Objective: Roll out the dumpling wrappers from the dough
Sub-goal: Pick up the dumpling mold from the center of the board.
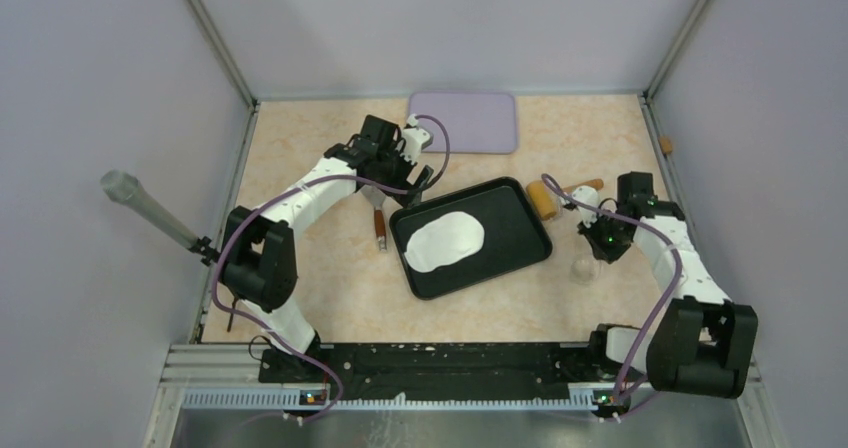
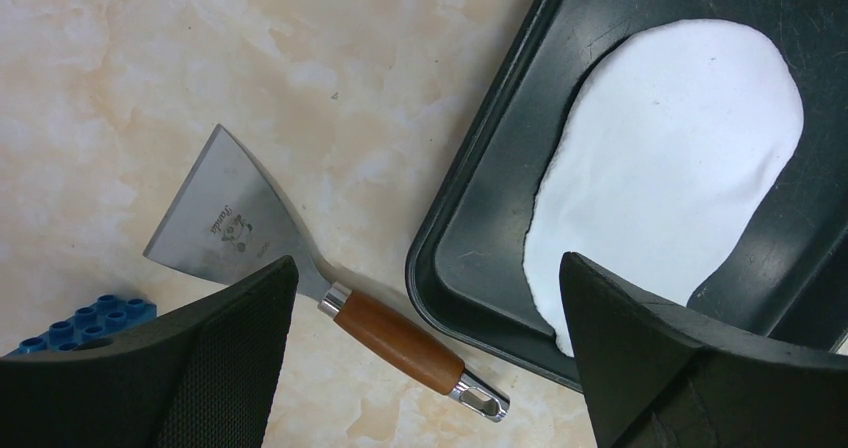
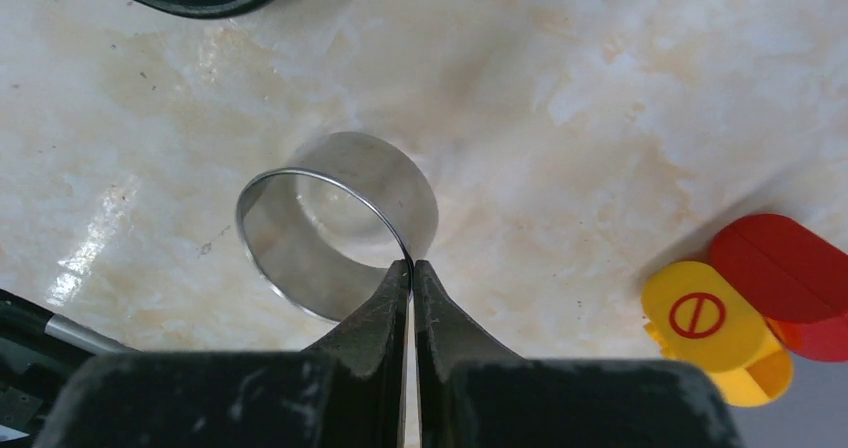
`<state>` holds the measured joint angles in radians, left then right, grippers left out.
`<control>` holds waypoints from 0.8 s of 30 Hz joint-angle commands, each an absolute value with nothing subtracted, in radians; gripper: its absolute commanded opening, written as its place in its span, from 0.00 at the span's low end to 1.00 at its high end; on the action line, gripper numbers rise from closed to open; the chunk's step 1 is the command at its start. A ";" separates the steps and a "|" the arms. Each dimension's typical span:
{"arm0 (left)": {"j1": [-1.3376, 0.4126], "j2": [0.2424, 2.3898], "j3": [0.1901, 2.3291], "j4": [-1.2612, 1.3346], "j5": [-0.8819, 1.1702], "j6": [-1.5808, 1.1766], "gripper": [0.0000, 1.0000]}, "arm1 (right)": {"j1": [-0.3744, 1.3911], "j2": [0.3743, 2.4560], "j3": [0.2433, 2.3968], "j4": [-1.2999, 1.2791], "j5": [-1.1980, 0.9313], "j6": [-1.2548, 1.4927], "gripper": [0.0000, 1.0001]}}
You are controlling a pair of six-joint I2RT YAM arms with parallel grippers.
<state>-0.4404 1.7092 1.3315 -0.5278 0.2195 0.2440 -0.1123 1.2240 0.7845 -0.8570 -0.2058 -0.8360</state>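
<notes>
The dough point(image 1: 446, 240) is a flattened white oval sheet lying in the black tray point(image 1: 520, 208). In the left wrist view the dough point(image 2: 670, 158) fills the upper right, inside the tray point(image 2: 480, 238). My left gripper point(image 1: 412, 186) hovers open over the tray's far-left corner, with nothing between its fingers point(image 2: 240, 348). My right gripper point(image 3: 411, 265) is shut on the thin wall of a metal ring cutter point(image 3: 335, 223), which stands on the table right of the tray point(image 1: 583, 266). No dumpling wrappers are in view.
A scraper point(image 2: 230, 218) with a wooden handle lies on the table left of the tray. A wooden rolling pin point(image 1: 543, 200) rests by the tray's right corner. A purple mat point(image 1: 465, 121) lies at the back. A blue brick point(image 2: 85, 318) and yellow and red pieces point(image 3: 715, 328) lie nearby.
</notes>
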 commanded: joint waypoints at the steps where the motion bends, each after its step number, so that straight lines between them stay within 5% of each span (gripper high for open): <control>1: -0.446 1.649 1.343 -0.512 0.229 0.239 0.99 | -0.114 1.139 0.887 -0.886 -0.284 -0.809 0.00; 16: -0.446 1.641 1.345 -0.512 0.226 0.238 0.99 | -0.102 1.126 0.977 -0.931 -0.374 -0.740 0.00; 24: -0.418 1.649 1.364 -0.510 0.238 0.193 0.99 | 0.120 1.147 1.108 -0.941 -0.395 -0.570 0.00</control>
<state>-0.4381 1.6966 1.3315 -0.5278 0.2207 0.2325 0.0090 1.1389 1.0191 -0.9546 -0.3496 -0.6811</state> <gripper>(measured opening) 0.986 0.004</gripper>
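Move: My right hand already has the dumpling mold pinched by its rim, with the ring's middle about 3 cm to my left. The rolled dough I carry it to lies some 29 cm left, 4 cm ahead and 5 cm below, on the black tray, whose middle is 24 cm left and 5 cm ahead. The rolling pin lies about 13 cm ahead and 8 cm left. From my left hand, the dough is roughly 10 cm back, 5 cm right and 9 cm below. Keeping the mold's rim pinched in shut fingers, I raise my right hand some 9 cm in all: first steeply up and a little forward, then, after a brief hang, sweeping about 5 cm left towards the tray and dough while still climbing. My wrist tilts about 15 degrees on the way, swinging the fingertips forward and to the left. ##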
